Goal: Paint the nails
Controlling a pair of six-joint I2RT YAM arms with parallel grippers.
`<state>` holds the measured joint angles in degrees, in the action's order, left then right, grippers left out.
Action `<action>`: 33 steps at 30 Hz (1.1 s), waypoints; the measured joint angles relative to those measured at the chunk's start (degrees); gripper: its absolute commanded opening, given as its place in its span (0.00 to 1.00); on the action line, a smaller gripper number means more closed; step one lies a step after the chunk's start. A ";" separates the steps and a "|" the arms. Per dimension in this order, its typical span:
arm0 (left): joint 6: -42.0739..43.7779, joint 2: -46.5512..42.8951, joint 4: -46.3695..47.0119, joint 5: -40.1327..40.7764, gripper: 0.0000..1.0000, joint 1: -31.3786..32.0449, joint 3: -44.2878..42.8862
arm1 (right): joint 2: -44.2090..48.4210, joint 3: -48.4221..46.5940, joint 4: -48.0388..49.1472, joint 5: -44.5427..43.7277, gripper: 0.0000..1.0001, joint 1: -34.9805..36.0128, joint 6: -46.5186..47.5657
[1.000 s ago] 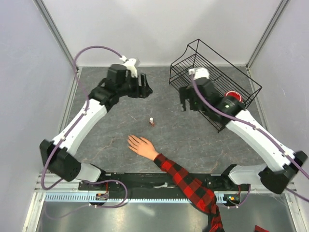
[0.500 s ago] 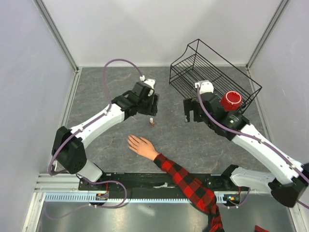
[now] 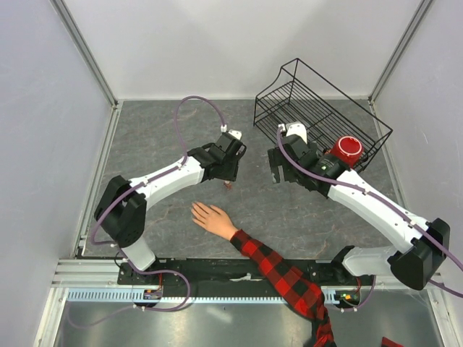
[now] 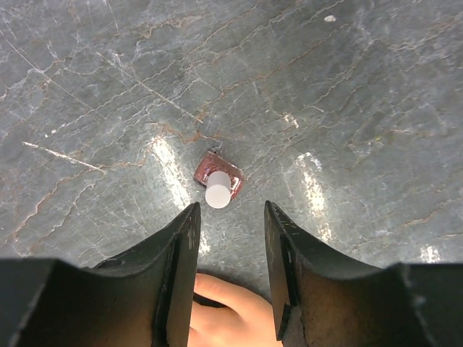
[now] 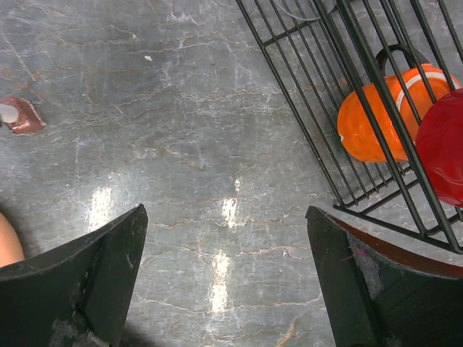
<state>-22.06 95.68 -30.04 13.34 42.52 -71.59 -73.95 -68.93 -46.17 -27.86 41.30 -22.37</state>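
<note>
A pale hand (image 3: 210,217) with spread fingers lies on the grey table, its arm in a red-and-black plaid sleeve (image 3: 278,271); the nails are too small to make out. A tiny dark red bottle (image 3: 228,184) with a white cap stands just beyond the fingers. My left gripper (image 3: 230,172) hovers over it. In the left wrist view the bottle (image 4: 218,184) sits just past the tips of the left gripper (image 4: 231,210), whose jaws stand partly apart with nothing between them, and the hand (image 4: 224,311) shows below. My right gripper (image 3: 278,175) hangs wide open (image 5: 226,213) over bare table.
A black wire basket (image 3: 318,108) sits tipped at the back right, with a red cup (image 3: 346,150) by its near edge. The right wrist view shows basket wires (image 5: 304,123), an orange object (image 5: 383,108) and the red cup (image 5: 441,148) inside. Walls enclose the table.
My left arm has swung right and forward until its gripper is over the bottle, with the jaws narrowing. The right gripper dipped toward the table centre, then shifted slightly left.
</note>
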 measured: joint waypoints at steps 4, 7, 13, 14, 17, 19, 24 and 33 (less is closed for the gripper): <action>-0.28 1.64 0.11 0.28 0.48 0.02 0.00 | 1.70 0.07 0.31 0.98 0.98 0.00 0.76; -0.44 2.56 0.20 0.39 0.48 0.04 0.35 | 2.60 0.22 0.70 1.49 0.98 0.00 1.20; -0.44 3.30 0.68 0.94 0.47 0.04 0.72 | 3.26 1.75 1.81 2.32 0.98 0.00 1.62; -0.46 3.34 0.81 1.14 0.46 0.04 0.72 | 3.26 1.95 1.84 2.34 0.98 0.00 1.62; -0.44 3.82 1.46 1.42 0.44 0.04 0.72 | 3.30 2.43 1.95 2.51 0.98 0.00 1.62; -0.46 4.50 1.66 1.51 0.43 0.04 0.72 | 3.39 2.60 1.95 2.54 0.98 0.00 1.62; -0.44 5.73 1.88 1.64 0.30 0.04 0.72 | 3.50 2.80 2.01 2.56 0.99 0.00 1.62; 0.44 5.25 1.84 -0.31 0.02 0.02 0.72 | 3.65 4.11 3.34 6.25 0.98 0.00 2.67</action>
<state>-21.63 100.92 -28.21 13.04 42.54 -70.87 -70.30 -64.82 -42.83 -21.61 41.30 -19.70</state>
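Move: Just under the left hand's fingers stands the nail polish, its middle some 6 cm below and at most 1 cm ahead, neither left nor right. The hand model lies about 12 cm back and 6 cm to the left of that hand, and the wire rack's middle is roughly 18 cm farther out and 30 cm to its right. From the right hand the nail polish is about 20 cm left, 4 cm ahead and 15 cm lower. Sinking almost straight down by about 4 cm, with a short pause a little past halfway, the left hand brings its half-open fingers around the upright white cap of the nail polish. They then close nearly shut and pinch the cap from both sides, while the wrist hardly turns. ##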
